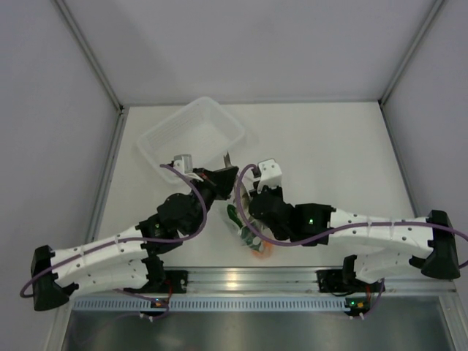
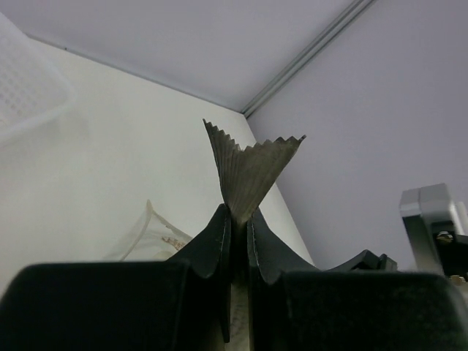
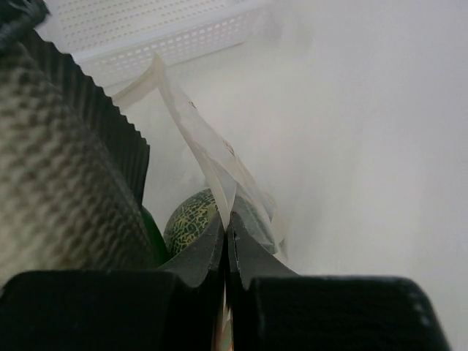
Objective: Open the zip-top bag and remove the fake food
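Note:
My left gripper is shut on the grey-brown fish, whose fanned tail sticks up past the fingertips. In the top view that gripper hangs just in front of the basket, the fish's tail pointing away from me. My right gripper is shut on an edge of the clear zip-top bag. Behind its fingers sit a pale-green netted ball and the dark green cucumber. The fish's scaly body fills the left. From above, the bag lies between the arms, with an orange piece at its near end.
The white perforated basket stands tilted at the back left of the table, close behind both grippers; it also shows in the wrist views. The two wrists nearly touch. Grey walls enclose the table on three sides.

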You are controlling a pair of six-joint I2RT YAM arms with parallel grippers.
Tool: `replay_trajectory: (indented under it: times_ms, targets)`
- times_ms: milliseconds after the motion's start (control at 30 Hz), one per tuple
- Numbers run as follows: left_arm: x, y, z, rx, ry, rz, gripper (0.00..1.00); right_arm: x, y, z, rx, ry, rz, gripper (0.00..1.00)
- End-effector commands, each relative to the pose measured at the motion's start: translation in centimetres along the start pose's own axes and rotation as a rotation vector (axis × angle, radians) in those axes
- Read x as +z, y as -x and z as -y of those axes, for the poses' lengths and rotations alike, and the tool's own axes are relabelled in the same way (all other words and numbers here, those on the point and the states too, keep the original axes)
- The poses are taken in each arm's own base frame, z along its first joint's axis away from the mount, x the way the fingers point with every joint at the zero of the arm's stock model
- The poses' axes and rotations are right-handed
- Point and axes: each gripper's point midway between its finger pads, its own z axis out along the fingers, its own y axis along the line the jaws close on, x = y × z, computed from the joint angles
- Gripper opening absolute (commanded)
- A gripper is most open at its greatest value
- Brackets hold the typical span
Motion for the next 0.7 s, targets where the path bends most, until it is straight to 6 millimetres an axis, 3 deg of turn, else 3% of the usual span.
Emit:
replay_trajectory:
  times_ms: [0,133,200,233,300,500,567,600,667]
  targets:
    - [-0.5,4.8,3.9,-0.106,-0.137,0.088,0.0,-0.2,0.4,1.2,0.025,-0.041,0.022,0.0]
    - [0.0,6.1,4.5,-0.12,-0.206,0.08,0.0,0.2,0.0,1.2,0.031,-0.05,0.017,0.0]
    - [0.6,7.8,3.9,-0.156,-0.218,0.101,0.0,0.4,0.0,1.2,0.04,-0.053,0.02,0.0]
    - [0.5,7.9,4.6,-0.161,-0.271,0.072,0.0,0.5,-0.1,1.2,0.036,-0.052,0.017,0.0]
    - [1.5,10.3,3.1,-0.184,-0.249,0.119,0.0,0.8,-0.5,1.5,0.035,-0.053,-0.001,0.0]
    - [2.9,14.4,2.7,-0.089,-0.264,0.158,0.0,0.6,-0.7,2.9,0.07,-0.066,0.0,0.0]
    - [4.0,15.3,1.0,-0.06,-0.19,0.17,0.0,0.6,-0.9,3.2,0.067,-0.067,0.0,0.0]
    - [4.1,17.1,1.5,-0.048,-0.164,0.202,0.0,0.5,-0.8,3.4,0.067,-0.067,0.001,0.0]
    - [5.6,16.6,-2.0,0.008,0.029,0.164,0.0,0.3,-0.8,3.8,0.06,-0.071,-0.001,0.0]
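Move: The left hand already has the fish by its tail, its body hanging towards the bag mouth. The white tray lies about 31 cm ahead, 15 cm left and 28 cm below. In the bag, the cucumber is nearly straight under that hand, some 24 cm down; the orange sits roughly 8 cm back and 8 cm right, 27 cm below. From the right hand, which keeps the bag's rim pinched, the tray is about 30 cm ahead, 21 cm left and 20 cm down. Up first, then up, forward and to the left together, the left hand carries the fish away from the bag and towards the tray, climbing some 11 cm and going about 8 cm each way over the table. The fingers keep the tail shut between them and tilt up by roughly 10 degrees. The right hand, still pinching the bag's rim, eases about 3 cm to the right and 2 cm down. ##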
